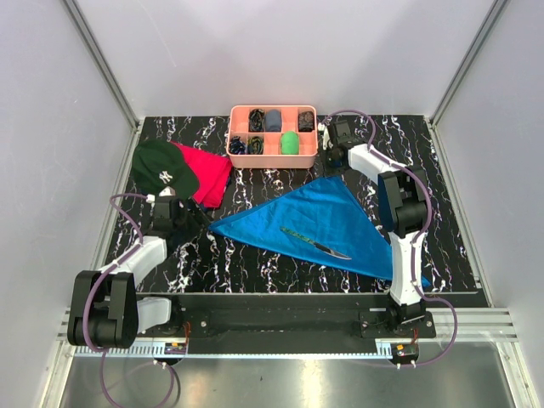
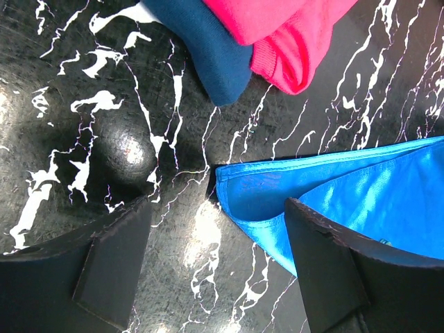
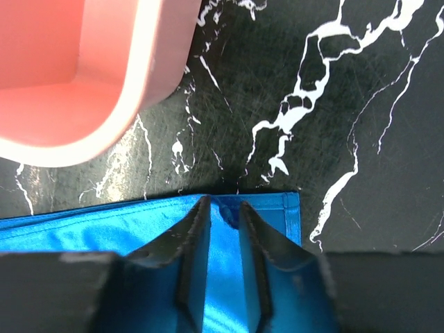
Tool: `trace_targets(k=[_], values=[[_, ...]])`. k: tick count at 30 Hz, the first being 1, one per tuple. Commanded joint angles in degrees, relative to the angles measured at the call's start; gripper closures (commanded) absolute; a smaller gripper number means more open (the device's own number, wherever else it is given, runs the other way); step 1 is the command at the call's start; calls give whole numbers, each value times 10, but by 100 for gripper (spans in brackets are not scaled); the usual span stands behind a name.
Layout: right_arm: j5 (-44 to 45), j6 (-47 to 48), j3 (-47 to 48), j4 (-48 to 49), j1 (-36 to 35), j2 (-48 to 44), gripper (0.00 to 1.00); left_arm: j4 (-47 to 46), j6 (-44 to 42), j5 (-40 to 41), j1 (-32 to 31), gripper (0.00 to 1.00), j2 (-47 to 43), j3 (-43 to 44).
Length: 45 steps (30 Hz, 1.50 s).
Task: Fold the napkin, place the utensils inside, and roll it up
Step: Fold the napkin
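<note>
The blue napkin [image 1: 327,221] lies folded into a triangle on the black marbled table. Slim teal and silver utensils [image 1: 314,242] rest on it near its front edge. My left gripper [image 1: 194,221] is open just off the napkin's left corner [image 2: 239,184], which lies between its spread fingers [image 2: 114,267]. My right gripper [image 1: 335,168] is down on the napkin's far corner [image 3: 270,208], beside the pink tray. Its jaws stand narrowly apart, with a small pucker of blue cloth between the tips [image 3: 223,205].
The pink compartment tray [image 1: 274,159] with small items stands at the back, its rim [image 3: 104,104] close to my right gripper. A red cloth [image 1: 208,170] and a dark green cap [image 1: 161,167] lie at the back left, just beyond my left gripper.
</note>
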<state>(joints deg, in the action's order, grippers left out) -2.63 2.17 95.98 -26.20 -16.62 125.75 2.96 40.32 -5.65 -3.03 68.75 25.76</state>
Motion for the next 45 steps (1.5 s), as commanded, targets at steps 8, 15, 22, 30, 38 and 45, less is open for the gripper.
trace_targets(k=[8,15,22,30,38,45], values=[[22,13,40,-15,-2,22,92,-18,-10,-9,6,21,-7,20],[53,27,30,-13,-1,7,100,-15,-11,-10,7,21,-8,23],[65,30,29,-10,0,-7,100,-19,-9,-15,7,21,-4,23],[82,34,14,-8,3,-38,100,-21,-9,-14,7,21,-1,20],[91,40,14,-8,7,-50,100,-23,-9,-15,7,21,-1,18],[98,43,14,-8,16,-40,100,-25,-9,-16,8,21,-4,16]])
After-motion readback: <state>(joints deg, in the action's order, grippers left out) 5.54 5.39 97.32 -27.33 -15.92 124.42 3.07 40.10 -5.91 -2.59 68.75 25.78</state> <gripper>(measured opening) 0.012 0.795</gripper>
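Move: The right hand is already down over the napkin's far folded edge: the part it shuts on lies directly between its fingers, neither ahead nor aside, about 1 cm below. The organizer box's middle is some 17 cm left and 12 cm ahead; the knife's middle lies on the napkin about 5 cm left and 27 cm back. From the left hand, that far edge is roughly 20 cm ahead and 34 cm right. Sinking slightly, the right hand shuts its part-open fingers completely, pinching the napkin's far edge near its right-hand corner. Then it drags the cloth about 3 cm to the right and a touch forward, away from the organizer box, tips swinging rightward nearly 10 degrees, and late on rises some 2.5 cm, fingers still shut. ##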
